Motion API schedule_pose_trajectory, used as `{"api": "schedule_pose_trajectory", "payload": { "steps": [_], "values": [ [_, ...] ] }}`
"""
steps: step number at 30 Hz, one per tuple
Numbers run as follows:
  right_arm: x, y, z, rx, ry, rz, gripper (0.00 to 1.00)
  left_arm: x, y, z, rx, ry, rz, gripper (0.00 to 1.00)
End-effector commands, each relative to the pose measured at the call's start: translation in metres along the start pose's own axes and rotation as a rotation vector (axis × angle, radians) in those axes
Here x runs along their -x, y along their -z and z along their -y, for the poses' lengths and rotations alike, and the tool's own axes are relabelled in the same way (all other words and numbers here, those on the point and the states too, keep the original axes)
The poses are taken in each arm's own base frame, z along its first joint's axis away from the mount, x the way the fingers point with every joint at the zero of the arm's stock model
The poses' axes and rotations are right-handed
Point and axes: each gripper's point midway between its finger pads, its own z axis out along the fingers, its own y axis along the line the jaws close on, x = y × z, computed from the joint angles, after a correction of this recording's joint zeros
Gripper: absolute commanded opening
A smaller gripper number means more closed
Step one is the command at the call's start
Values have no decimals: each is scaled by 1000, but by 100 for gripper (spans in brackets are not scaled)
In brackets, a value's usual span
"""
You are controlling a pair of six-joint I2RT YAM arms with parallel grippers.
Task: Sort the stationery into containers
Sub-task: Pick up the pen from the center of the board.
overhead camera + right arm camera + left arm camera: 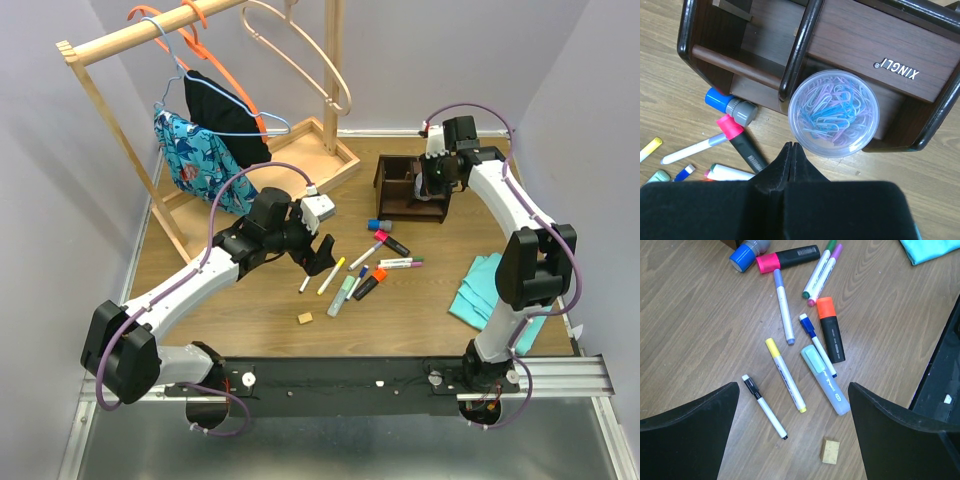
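Note:
Loose stationery lies mid-table: a black-capped white marker (764, 406), a yellow-capped marker (785, 375), a pale green highlighter (824, 380), an orange highlighter (831, 330), a pink highlighter (787, 259) and a tan eraser (830, 451). My left gripper (792, 385) hovers open above them with nothing between its fingers (685, 425). The dark wooden organizer (410, 188) stands at the back right. My right gripper (791, 146) is shut and empty just in front of a clear round cup of blue and purple clips (834, 112), which stands in the organizer's (865, 40) right-hand compartment.
A wooden clothes rack (200, 60) with hangers and garments fills the back left, on a pale tray base (335, 160). A folded teal cloth (485, 290) lies at the right. A blue-capped grey item (730, 106) rests beside the organizer.

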Motion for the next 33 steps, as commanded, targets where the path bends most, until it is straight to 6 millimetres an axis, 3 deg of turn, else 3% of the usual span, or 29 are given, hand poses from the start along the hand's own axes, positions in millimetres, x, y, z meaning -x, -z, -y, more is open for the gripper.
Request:
{"api": "schedule_pose_trajectory", "payload": {
  "steps": [1, 11, 14, 15, 16, 18, 20, 25, 33],
  "values": [
    [20, 3, -3, 14, 5, 66, 1, 2, 1, 2, -19, 2, 13, 99],
    [10, 25, -25, 105, -5, 85, 1, 0, 4, 6, -29, 0, 9, 99],
    [-2, 32, -34, 151, 11, 74, 16, -3, 5, 6, -31, -2, 1, 99],
    [-7, 34, -40, 179, 14, 70, 34, -7, 5, 6, -27, -1, -7, 99],
    [-12, 35, -43, 192, 12, 64, 41, -11, 5, 6, -28, -5, -16, 99],
    [-32, 39, -52, 230, 5, 42, 53, -17, 3, 6, -26, -7, -31, 99],
    [-45, 42, -57, 247, 0, 31, 58, -25, 2, 6, -20, -7, -51, 99],
    [-70, 56, -65, 267, 20, 39, 60, -35, 0, 1, 9, -23, -90, 99],
    [-66, 70, -78, 300, 122, 89, 56, -43, -9, -19, 69, -71, -158, 98]
  ]
}}
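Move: The green and purple markers lie side by side about 10 cm back, 6 cm left and 14 cm below my right hand. The pink-capped marker is about 5 cm back and 7 cm left of that hand, the paperclip tub some 5 cm ahead and slightly below. From my left hand, the yellow pen is about 4 cm ahead and 17 cm down, with the light blue highlighter about 2 cm back and 2 cm right, and the black-capped pen 4 cm ahead, 6 cm left. I draw my shut right hand away from the paperclip tub in the organizer, back about 11 cm and slightly left towards the green and purple markers, opening its fingers a little over half on the way and rolling and turning it some 15 degrees counter-clockwise. Late on, my left hand, still wide open, sinks about 3.5 cm towards the yellow pen. ##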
